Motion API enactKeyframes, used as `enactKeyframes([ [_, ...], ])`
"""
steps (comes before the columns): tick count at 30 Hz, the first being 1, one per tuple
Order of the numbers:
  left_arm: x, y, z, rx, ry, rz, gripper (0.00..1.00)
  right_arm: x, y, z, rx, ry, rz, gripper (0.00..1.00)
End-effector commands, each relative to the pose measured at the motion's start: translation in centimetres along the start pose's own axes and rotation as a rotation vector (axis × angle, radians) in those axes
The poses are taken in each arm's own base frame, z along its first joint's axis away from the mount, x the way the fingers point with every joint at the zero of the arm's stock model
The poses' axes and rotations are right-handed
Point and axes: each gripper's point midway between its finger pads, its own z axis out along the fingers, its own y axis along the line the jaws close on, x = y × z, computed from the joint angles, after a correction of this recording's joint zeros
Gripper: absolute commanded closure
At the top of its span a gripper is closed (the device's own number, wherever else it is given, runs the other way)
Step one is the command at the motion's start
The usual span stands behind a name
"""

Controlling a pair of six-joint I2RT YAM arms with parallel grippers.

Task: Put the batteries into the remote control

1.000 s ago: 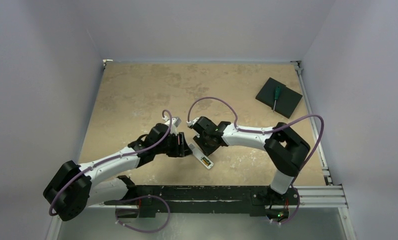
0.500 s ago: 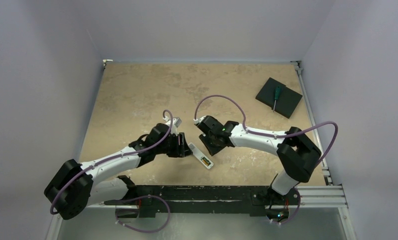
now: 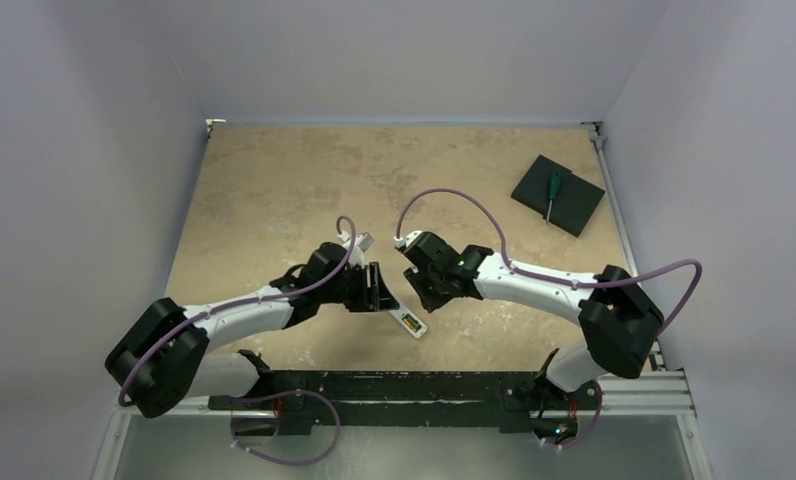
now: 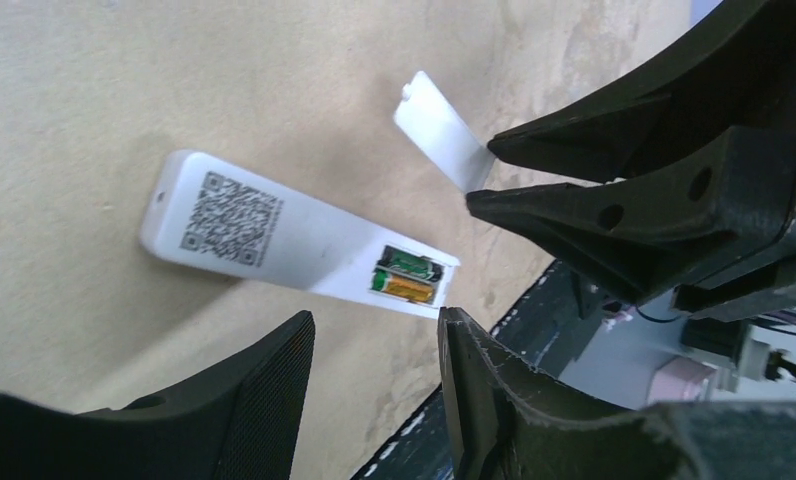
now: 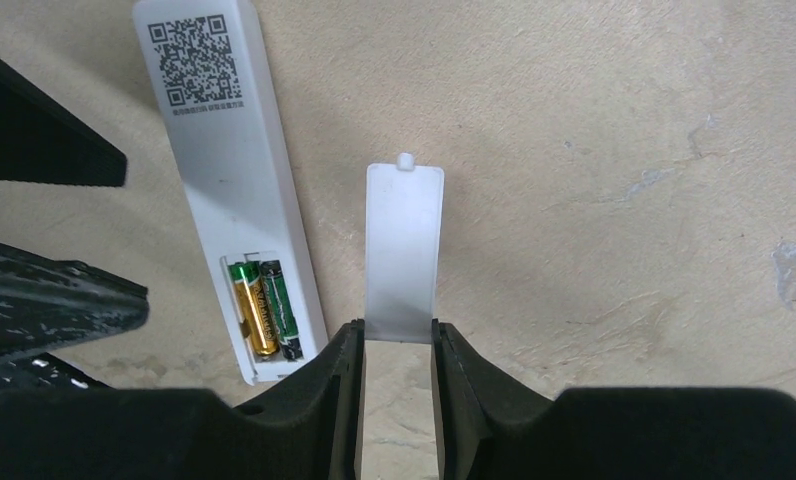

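Observation:
The white remote control (image 5: 229, 170) lies back-up on the table, also in the top view (image 3: 406, 320) and the left wrist view (image 4: 274, 230). Its battery recess is open, and the gold-orange battery (image 5: 252, 310) and the dark battery (image 5: 277, 300) lie in it side by side. My right gripper (image 5: 398, 335) is shut on the thin white battery cover (image 5: 404, 245), held just right of the remote. The cover also shows in the left wrist view (image 4: 439, 130). My left gripper (image 4: 374, 345) is open and empty, just left of the remote's battery end.
A black square pad (image 3: 564, 205) with a green-handled screwdriver (image 3: 552, 190) on it lies at the back right. The black mounting rail (image 3: 404, 385) runs along the table's near edge, close below the remote.
My right gripper has drawn back to the right with the cover. My left gripper has moved right, closer to the remote. The remote has not moved.

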Motion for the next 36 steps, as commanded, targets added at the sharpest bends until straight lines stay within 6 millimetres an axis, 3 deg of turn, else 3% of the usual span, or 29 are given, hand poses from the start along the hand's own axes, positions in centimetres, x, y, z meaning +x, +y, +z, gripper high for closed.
enactKeyframes([
  [1, -2.3, -4.8, 0.2, 0.188, -0.036, -0.029, 0.51, -1.3, 0.0, -0.9, -0.018, -0.074, -0.019, 0.72],
  [16, -3.7, -5.9, 2.0, 0.298, -0.037, -0.173, 0.50, -2.4, 1.7, -3.2, -0.139, -0.159, -0.058, 0.72],
  [36, -4.4, -6.0, 3.0, 0.337, -0.052, -0.243, 0.55, -2.1, 1.8, -3.9, -0.156, -0.170, -0.061, 0.72],
])
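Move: The battery cover, held by its edges in the right fingers, sticks out forward, its middle roughly 3 cm ahead and 1 cm left of the right hand, about level with it. From the left hand the cover lies some 9 cm right, 2 cm ahead, 1 cm lower. The open battery compartment is 5 cm back, 4 cm left and 5 cm below the right hand; the remote's middle lies 2 cm back, 6 cm left, equally low. Towards the cover comes the left hand, fingers staying half open: about 5 cm right, then also forward and up, rolling some 20 degrees so its left side sinks, until a fingertip is close by the right fingertips. The right hand lifts the cover up about 4 cm, drifting slightly left, and its fingers close further late on as the cover leaves them. ##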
